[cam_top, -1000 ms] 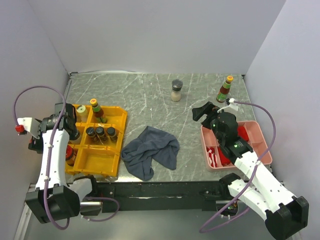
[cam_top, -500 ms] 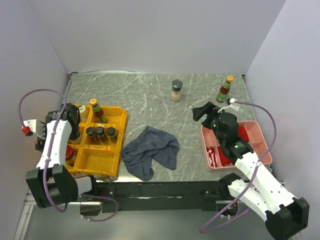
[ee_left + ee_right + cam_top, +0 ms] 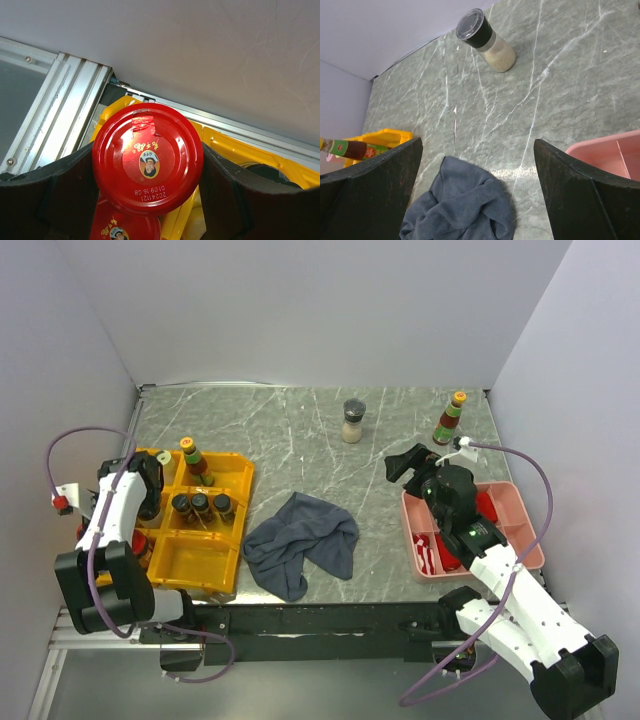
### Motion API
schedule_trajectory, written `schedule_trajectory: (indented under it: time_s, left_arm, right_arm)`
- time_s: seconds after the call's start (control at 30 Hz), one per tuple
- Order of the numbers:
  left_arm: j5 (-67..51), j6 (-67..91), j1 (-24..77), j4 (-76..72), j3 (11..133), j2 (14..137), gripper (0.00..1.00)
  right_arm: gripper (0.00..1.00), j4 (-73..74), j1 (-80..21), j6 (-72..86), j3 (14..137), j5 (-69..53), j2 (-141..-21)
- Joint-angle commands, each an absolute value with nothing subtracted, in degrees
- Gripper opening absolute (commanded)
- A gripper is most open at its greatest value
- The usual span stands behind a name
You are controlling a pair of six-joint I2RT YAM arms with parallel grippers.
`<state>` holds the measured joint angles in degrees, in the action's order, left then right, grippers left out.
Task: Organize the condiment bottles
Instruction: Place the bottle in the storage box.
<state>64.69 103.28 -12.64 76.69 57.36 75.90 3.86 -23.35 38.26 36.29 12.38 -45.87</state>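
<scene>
A jar with a red lid [image 3: 147, 157] sits between the black fingers [image 3: 227, 190] of my left gripper [image 3: 147, 175], which is shut on it over the left column of the yellow tray [image 3: 190, 565]. A second red lid [image 3: 125, 227] lies right beneath. In the top view that gripper [image 3: 140, 490] hides the held jar. Three black-capped jars [image 3: 200, 504] and a yellow-capped sauce bottle [image 3: 194, 461] stand in the tray. My right gripper [image 3: 405, 462] [image 3: 476, 150] is open and empty, above bare table. A black-capped spice jar [image 3: 353, 421] [image 3: 486, 42] and an orange-capped sauce bottle [image 3: 450, 418] stand at the back.
A dark grey cloth [image 3: 300, 540] [image 3: 460, 207] lies crumpled mid-table near the front edge. The pink tray [image 3: 515, 510] sits under my right arm with red items [image 3: 440, 555] in it. Grey walls close in the left, back and right sides.
The left arm's elbow and lower links have swung back from the near edge while its gripper stays over the tray's left column. The right arm has not moved.
</scene>
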Motion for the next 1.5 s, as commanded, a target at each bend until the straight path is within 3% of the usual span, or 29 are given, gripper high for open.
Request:
schedule_trajectory:
  time_s: [0.0, 0.33, 0.47, 0.7, 0.73, 0.83, 1.27, 1.47]
  left_arm:
    - [68.38, 106.17, -13.36, 78.57, 58.53, 76.81, 0.06]
    - [65.57, 109.16, -13.62, 78.58, 57.48, 80.15, 0.2]
    - [65.48, 108.9, -13.54, 78.57, 58.01, 81.47, 0.44]
    - [64.95, 109.86, -13.62, 78.57, 57.48, 82.79, 0.59]
    - [65.13, 109.69, -13.54, 78.57, 57.65, 82.88, 0.72]
    - [65.39, 108.55, -13.62, 78.57, 58.44, 83.32, 0.81]
    - [67.5, 102.66, -13.54, 78.57, 62.48, 79.99, 0.87]
    - [69.34, 94.15, -13.18, 78.4, 70.29, 73.75, 0.99]
  right_arm:
    - [1.0, 3.16, -23.2, 37.18, 36.74, 13.27, -44.83]
    - [1.0, 3.6, -23.2, 37.18, 36.83, 13.27, -44.3]
    - [1.0, 3.43, -23.12, 37.18, 36.65, 13.54, -43.59]
    - [1.0, 3.96, -23.12, 37.0, 36.91, 13.8, -43.33]
    - [1.0, 4.13, -23.12, 36.91, 36.91, 13.8, -43.24]
    - [1.0, 4.13, -23.12, 36.83, 36.83, 14.06, -42.8]
    - [1.0, 3.87, -23.2, 36.83, 36.83, 14.24, -42.98]
    - [1.0, 4.04, -23.2, 36.83, 37.0, 14.24, -43.86]
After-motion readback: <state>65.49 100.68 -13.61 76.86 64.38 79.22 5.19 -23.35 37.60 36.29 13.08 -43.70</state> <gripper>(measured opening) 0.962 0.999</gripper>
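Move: Directly below the left hand, which already holds the red-capped bottle upright at its lid, is the near-left compartment of the yellow storage box, its middle about 8 cm down. A second red jar stands some 7 cm to the right and 1 cm nearer. Two black-capped bottles stand about 9 cm ahead, one 2 cm and one 8 cm to the right, each 8 cm below. From the right hand the compartment lies roughly 62 cm left, 14 cm back and 16 cm below. Sinking about 2.5 cm almost straight down, the left hand lowers the red-capped bottle beside the second red jar in the near-left compartment, then stays there briefly while its fingers open and let go of the lid. Spreading wider, they come free as the hand lifts about 3.5 cm, easing slightly forward. ##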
